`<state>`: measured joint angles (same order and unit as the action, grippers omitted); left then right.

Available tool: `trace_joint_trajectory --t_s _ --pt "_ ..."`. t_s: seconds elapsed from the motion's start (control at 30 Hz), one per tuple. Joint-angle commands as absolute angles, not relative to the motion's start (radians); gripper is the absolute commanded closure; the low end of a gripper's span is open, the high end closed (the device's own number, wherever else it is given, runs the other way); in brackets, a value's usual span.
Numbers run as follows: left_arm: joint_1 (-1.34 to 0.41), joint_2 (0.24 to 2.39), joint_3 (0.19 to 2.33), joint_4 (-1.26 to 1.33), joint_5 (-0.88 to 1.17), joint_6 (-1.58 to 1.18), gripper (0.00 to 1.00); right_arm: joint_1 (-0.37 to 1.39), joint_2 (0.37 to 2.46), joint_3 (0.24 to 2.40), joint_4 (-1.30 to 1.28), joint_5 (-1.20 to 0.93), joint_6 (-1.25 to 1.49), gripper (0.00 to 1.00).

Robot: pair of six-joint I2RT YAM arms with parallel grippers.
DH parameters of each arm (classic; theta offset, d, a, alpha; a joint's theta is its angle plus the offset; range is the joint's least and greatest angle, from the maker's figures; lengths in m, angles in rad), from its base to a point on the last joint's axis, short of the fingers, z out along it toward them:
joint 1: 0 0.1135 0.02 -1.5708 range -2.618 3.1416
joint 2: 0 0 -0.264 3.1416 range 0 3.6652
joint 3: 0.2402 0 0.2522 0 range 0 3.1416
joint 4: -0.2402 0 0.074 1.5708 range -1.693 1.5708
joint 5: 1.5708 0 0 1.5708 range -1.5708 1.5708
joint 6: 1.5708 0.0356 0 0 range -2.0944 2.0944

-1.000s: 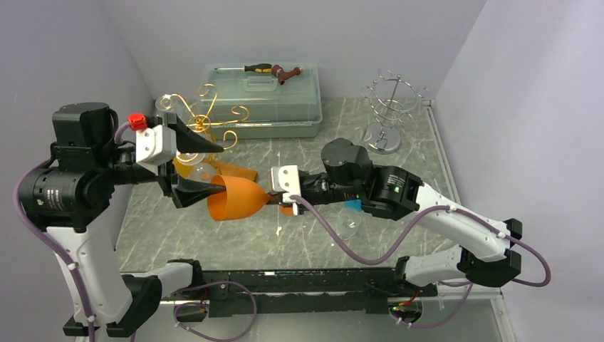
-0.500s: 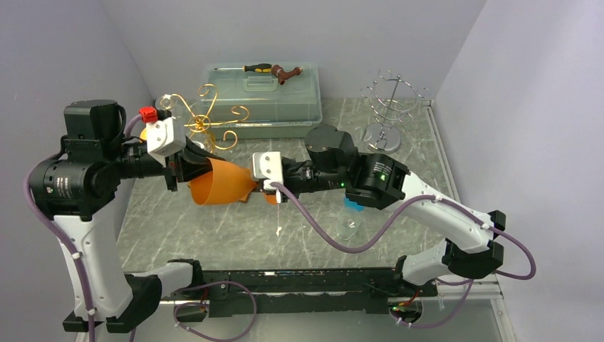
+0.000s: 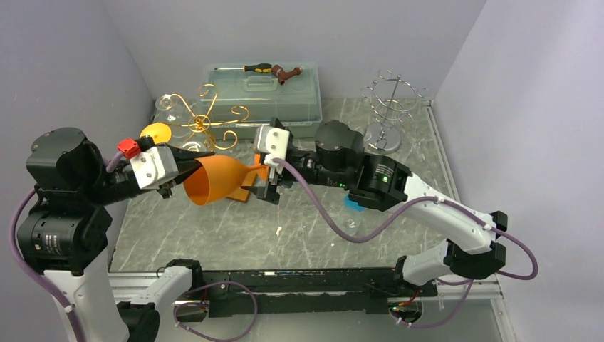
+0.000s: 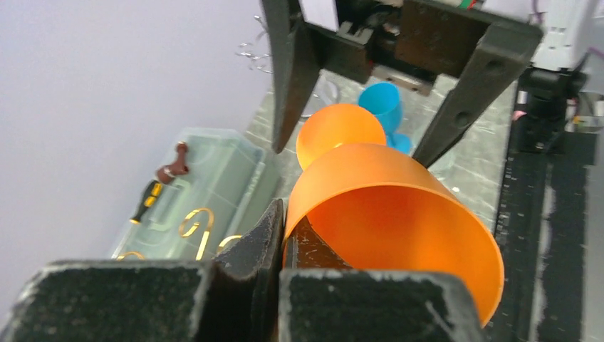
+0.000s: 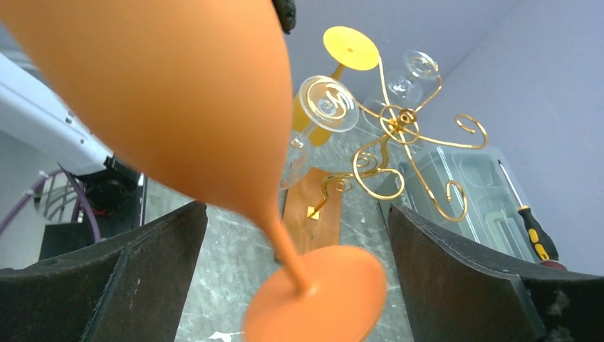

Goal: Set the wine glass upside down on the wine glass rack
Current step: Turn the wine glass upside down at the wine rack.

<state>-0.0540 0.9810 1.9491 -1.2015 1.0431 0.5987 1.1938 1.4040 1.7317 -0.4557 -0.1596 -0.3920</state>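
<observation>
An orange wine glass (image 3: 217, 179) hangs on its side in the air in front of the rack. My left gripper (image 3: 189, 164) is shut on its rim, one finger inside the bowl (image 4: 384, 214) and one outside. My right gripper (image 3: 263, 176) is open, and its fingers (image 5: 128, 285) stand wide on either side of the stem and foot (image 5: 320, 299) without touching them. The wine glass rack (image 3: 206, 121) is gold wire on a wooden base (image 5: 313, 214). A yellow glass (image 5: 349, 48) and clear glasses (image 5: 327, 103) hang upside down from it.
A clear plastic box (image 3: 285, 107) at the back carries a screwdriver (image 3: 258, 68) and a brown part on its lid. A silver wire stand (image 3: 388, 107) is at the back right. A blue glass (image 3: 352, 204) and a clear glass (image 3: 349, 226) lie under the right arm.
My left gripper closed on the orange glass's rim, then my right gripper opened off the stem. The glass and both grippers shifted toward the back, nearer the gold rack.
</observation>
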Motion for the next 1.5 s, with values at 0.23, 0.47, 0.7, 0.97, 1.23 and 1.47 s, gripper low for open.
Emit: trace_joint_trajectory --t_s 0.23,0.47,0.7,0.97,1.23,1.47 --pt "-0.057 0.951 1.909 -0.909 0.881 0.627 1.00 1.193 1.207 1.722 -0.437 -0.086 -0.175 0.00" --pt "-0.057 0.925 1.884 -0.908 0.852 0.622 1.00 1.192 1.123 1.640 -0.550 -0.014 0.098 0.00" --pt "-0.057 0.940 1.933 -0.951 0.838 0.599 1.00 1.190 1.113 1.590 -0.600 0.024 0.215 0.00" --pt "-0.055 0.923 1.891 -0.937 0.829 0.567 1.00 1.190 1.058 1.540 -0.598 0.096 0.267 0.00" --pt "-0.054 0.908 1.885 -0.949 0.837 0.572 1.00 1.190 1.054 1.493 -0.581 0.111 0.335 0.00" --pt "-0.051 0.920 1.928 -0.954 0.849 0.566 1.00 1.189 1.071 1.511 -0.565 0.093 0.364 0.00"
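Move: The left gripper already holds the orange wine glass by its rim. The gold rack's hub lies about 21 cm ahead, 6 cm left and some 22 cm below that hand; the hanging clear glass is about 14 cm ahead and 7 cm left, and the yellow one 18 cm ahead and 16 cm left, both at about hub height. From the open right gripper, the orange glass's middle is about 5 cm left, 1 cm ahead and 3 cm higher. Keep the left fingers shut on the orange glass's rim and carry it forward, up and a little left, about 5 cm in all, tilting the fingers some 15 degrees and turning them counter-clockwise. Draw the wide-open right gripper off the glass's foot end, about 10 cm right and slightly back, rising first, then sinking below its starting height as it rolls and swings clockwise. ##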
